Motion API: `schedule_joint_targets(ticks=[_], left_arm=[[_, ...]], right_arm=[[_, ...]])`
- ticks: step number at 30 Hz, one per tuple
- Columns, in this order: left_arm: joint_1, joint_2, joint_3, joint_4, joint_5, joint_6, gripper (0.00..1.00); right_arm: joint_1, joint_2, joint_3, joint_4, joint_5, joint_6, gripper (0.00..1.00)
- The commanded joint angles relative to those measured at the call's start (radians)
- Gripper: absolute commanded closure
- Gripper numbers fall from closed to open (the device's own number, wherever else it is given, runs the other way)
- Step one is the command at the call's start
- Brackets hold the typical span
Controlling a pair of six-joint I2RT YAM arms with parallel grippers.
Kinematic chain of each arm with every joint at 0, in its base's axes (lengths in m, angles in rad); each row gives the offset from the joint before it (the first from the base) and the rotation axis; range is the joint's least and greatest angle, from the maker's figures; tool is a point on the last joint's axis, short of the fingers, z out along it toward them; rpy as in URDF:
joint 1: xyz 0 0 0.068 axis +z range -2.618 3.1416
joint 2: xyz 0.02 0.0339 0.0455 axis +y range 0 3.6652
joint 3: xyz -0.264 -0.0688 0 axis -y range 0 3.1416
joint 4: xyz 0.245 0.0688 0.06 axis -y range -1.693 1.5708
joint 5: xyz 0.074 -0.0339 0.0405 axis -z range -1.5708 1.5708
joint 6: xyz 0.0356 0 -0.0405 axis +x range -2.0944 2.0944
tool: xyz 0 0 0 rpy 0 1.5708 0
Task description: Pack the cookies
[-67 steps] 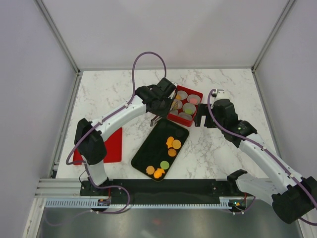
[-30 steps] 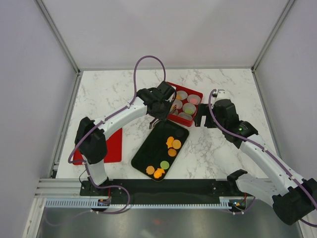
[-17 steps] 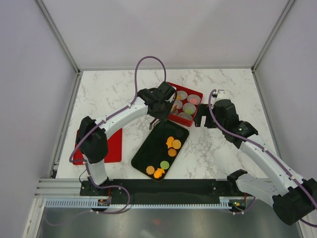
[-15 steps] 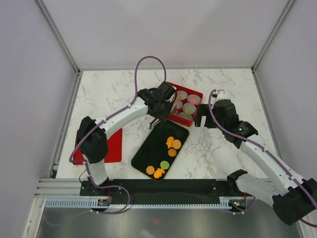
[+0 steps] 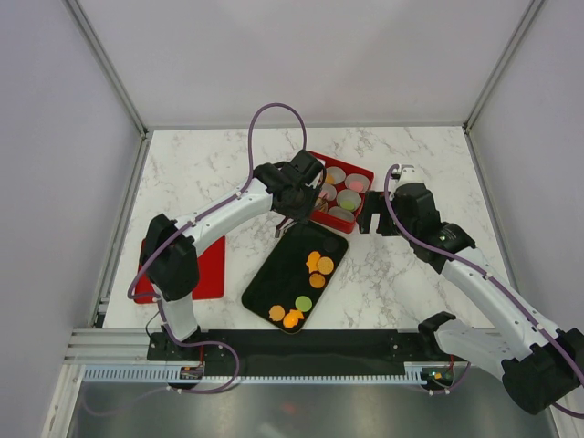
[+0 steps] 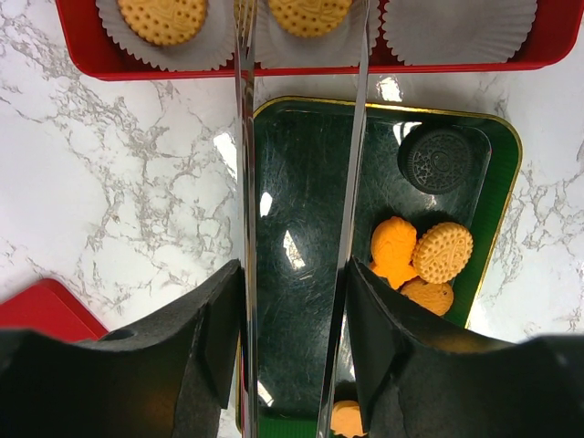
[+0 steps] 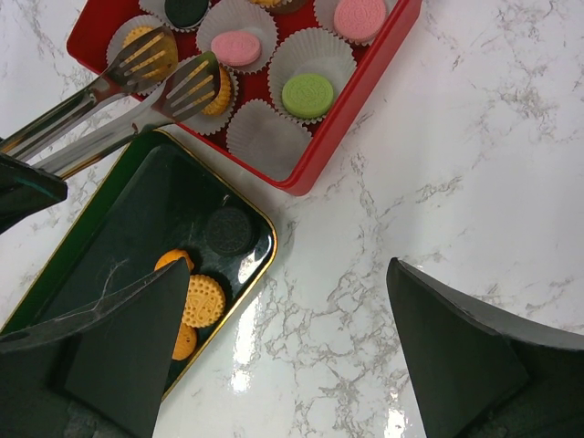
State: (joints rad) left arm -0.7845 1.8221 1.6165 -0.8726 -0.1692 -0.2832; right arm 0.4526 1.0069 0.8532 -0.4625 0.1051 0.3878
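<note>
Orange cookies (image 5: 318,265), a green one (image 5: 304,302) and a dark one (image 6: 436,158) lie on the black tray (image 5: 274,283). The red box (image 5: 365,178) holds paper cups with pink (image 7: 236,47), green (image 7: 307,94) and orange cookies (image 6: 164,18). My left gripper (image 6: 294,274) is shut on metal tongs (image 6: 245,137). The tong tips (image 7: 173,78) stand apart over an orange cookie (image 6: 308,14) in a cup at the box's near-left side. My right gripper (image 7: 287,274) is open over bare marble, right of the box and tray corner.
A flat red lid (image 5: 205,269) lies at the left by the left arm's base. One empty paper cup (image 7: 265,137) sits at the box's near edge. White enclosure walls close in the marble table on three sides.
The left wrist has shifted slightly down since the earliest frame, and the tong arms have spread a little. The right arm has not moved.
</note>
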Motion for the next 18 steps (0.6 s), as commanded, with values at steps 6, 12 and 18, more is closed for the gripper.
schedule_joint_targets(ticks=[6, 12, 18], left_arm=[[0.004, -0.033, 0.043, 0.026, 0.007, 0.042, 0.45], [-0.001, -0.125, 0.03, 0.009, 0.016, 0.033, 0.45], [-0.041, -0.305, -0.091, -0.015, 0.011, 0.018, 0.45]], right_arm=[[-0.009, -0.011, -0.002, 0.035, -0.004, -0.01, 0.02], [-0.02, -0.005, 0.003, 0.039, -0.002, -0.012, 0.02], [-0.052, -0.002, 0.001, 0.047, -0.019, -0.013, 0.02]])
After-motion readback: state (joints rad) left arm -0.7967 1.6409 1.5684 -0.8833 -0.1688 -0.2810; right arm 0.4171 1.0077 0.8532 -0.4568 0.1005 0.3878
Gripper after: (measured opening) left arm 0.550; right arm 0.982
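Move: The tips of the tongs in the left hand straddle the orange cookie in the box's front middle cup, about 5 cm ahead of that hand, 6 cm to its right and 11 cm below. The empty front cup lies some 6 cm right of that cookie and 2 cm nearer; the dark cookie on the tray is about 10 cm nearer and 3 cm right of it. From the right hand the orange cookie lies roughly 7 cm ahead and 15 cm left. Straight up at first, after a brief hold, the left hand draws the tongs out of the front middle cup, then also eases back away from the box, rising some 5 cm and retreating about 2 cm as it gathers speed. The wrist tilts by under 10 degrees, and the fingers keep their hold on the half-open tongs. ##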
